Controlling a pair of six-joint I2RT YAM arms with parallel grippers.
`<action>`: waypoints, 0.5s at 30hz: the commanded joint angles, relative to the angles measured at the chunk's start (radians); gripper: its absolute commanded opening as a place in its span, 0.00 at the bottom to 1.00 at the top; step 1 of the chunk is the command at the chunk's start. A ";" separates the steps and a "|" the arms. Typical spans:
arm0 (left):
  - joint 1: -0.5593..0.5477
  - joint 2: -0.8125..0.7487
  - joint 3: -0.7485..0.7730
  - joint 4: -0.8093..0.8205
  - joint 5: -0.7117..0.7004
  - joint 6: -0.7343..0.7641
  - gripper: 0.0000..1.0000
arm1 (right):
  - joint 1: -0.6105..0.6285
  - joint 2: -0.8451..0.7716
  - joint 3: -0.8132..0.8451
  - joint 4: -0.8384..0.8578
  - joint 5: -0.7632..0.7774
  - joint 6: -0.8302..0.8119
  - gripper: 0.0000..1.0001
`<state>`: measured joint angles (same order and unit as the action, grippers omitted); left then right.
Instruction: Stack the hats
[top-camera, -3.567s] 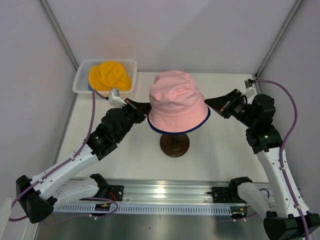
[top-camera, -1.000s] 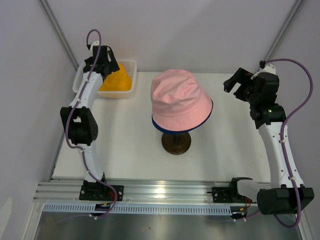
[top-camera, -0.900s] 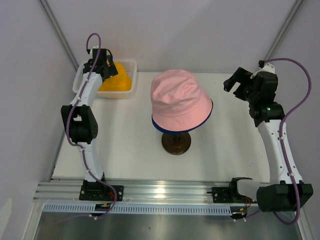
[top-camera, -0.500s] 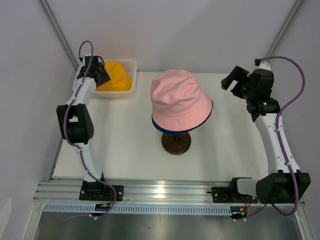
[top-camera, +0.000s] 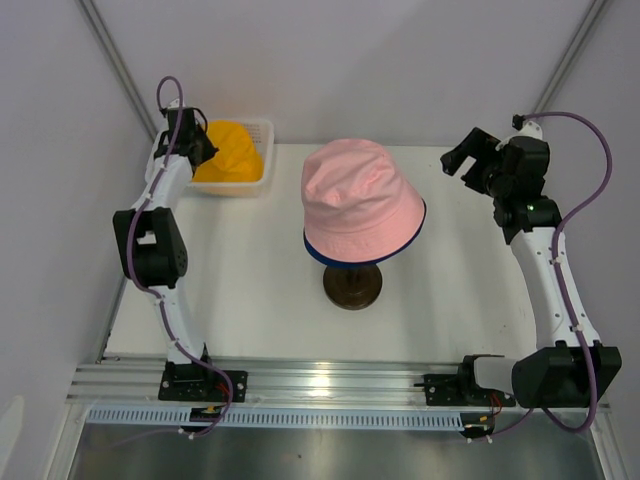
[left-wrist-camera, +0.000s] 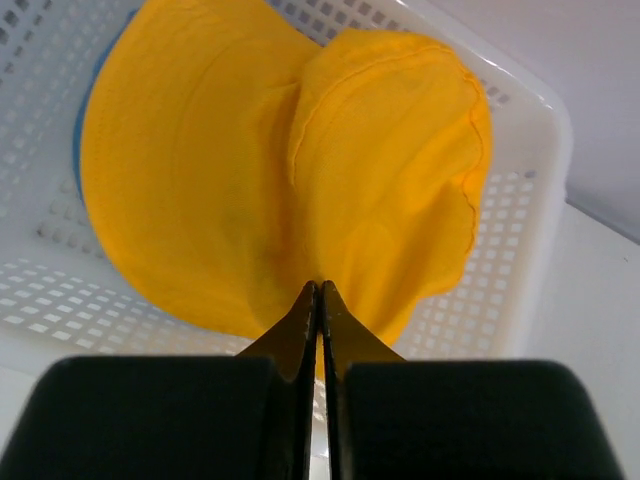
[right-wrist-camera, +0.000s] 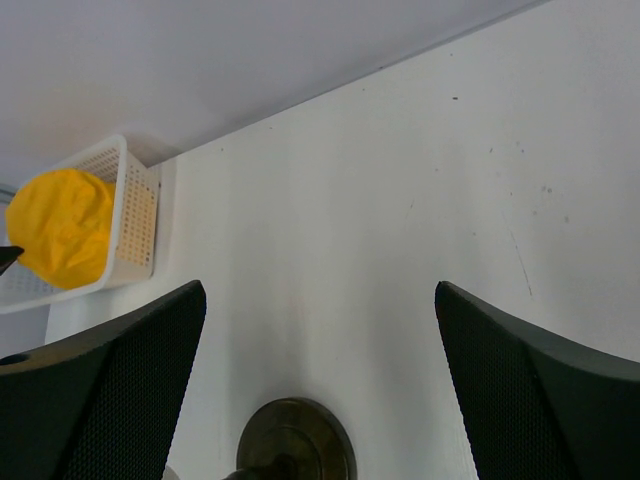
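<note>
A pink hat (top-camera: 355, 200) sits on top of a dark blue hat (top-camera: 318, 256), of which only the brim edge shows. Both rest on a stand at the table's middle. The yellow-orange hat (top-camera: 232, 150) (left-wrist-camera: 280, 180) (right-wrist-camera: 60, 225) lies crumpled in the white basket (top-camera: 262, 130) at the back left. A sliver of light blue hat (left-wrist-camera: 82, 110) peeks out beneath it. My left gripper (top-camera: 200, 150) (left-wrist-camera: 319, 290) is over the basket's near left side, shut on the near edge of the yellow-orange hat. My right gripper (top-camera: 462, 160) (right-wrist-camera: 320, 290) hangs open and empty at the back right, above the table.
The dark round base of the stand (top-camera: 351, 286) (right-wrist-camera: 296, 440) stands mid-table under the hats. The mesh basket wall (left-wrist-camera: 540, 200) (right-wrist-camera: 135, 215) borders the yellow-orange hat. Grey enclosure walls close in the left, back and right sides.
My left gripper has moved from the pink hat to the basket and shut on the yellow-orange hat's edge. The right arm has moved away from the pink hat and its gripper has opened.
</note>
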<state>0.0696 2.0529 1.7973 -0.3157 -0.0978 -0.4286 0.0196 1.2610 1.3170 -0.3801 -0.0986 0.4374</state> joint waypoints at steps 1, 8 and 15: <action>0.004 -0.164 0.027 0.006 0.145 -0.021 0.01 | -0.006 -0.051 0.007 0.032 -0.004 0.027 1.00; 0.003 -0.416 -0.015 0.116 0.558 -0.220 0.01 | -0.006 -0.153 -0.038 0.063 -0.019 0.067 1.00; -0.030 -0.545 -0.019 0.240 0.739 -0.441 0.01 | -0.006 -0.259 -0.082 0.063 -0.073 0.101 1.00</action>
<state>0.0582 1.5425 1.7779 -0.1642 0.4988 -0.7216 0.0174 1.0492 1.2407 -0.3595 -0.1448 0.5087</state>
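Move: The left fingers are already shut on the near side of the yellow hat in the basket. The pink hat on the head, where it is bound, lies some 33 cm back, 33 cm right and 18 cm higher; its stand's foot is directly under it. The basket's middle is about 2 cm ahead and 2 cm left of the left hand, the light-blue hat about 1 cm ahead underneath. From the right hand the pink hat is about 15 cm back, 20 cm left, nearly level. Up and gathering speed, about 30 cm, the left hand pulls the yellow hat out of the basket in a shut pinch, also drawing back and swinging right by some 12 cm each, towards the pink hat. Its fingertips tip upward and turn clockwise, about 30 degrees each way. The empty right hand stays open and eases back and up about 5 cm each. ##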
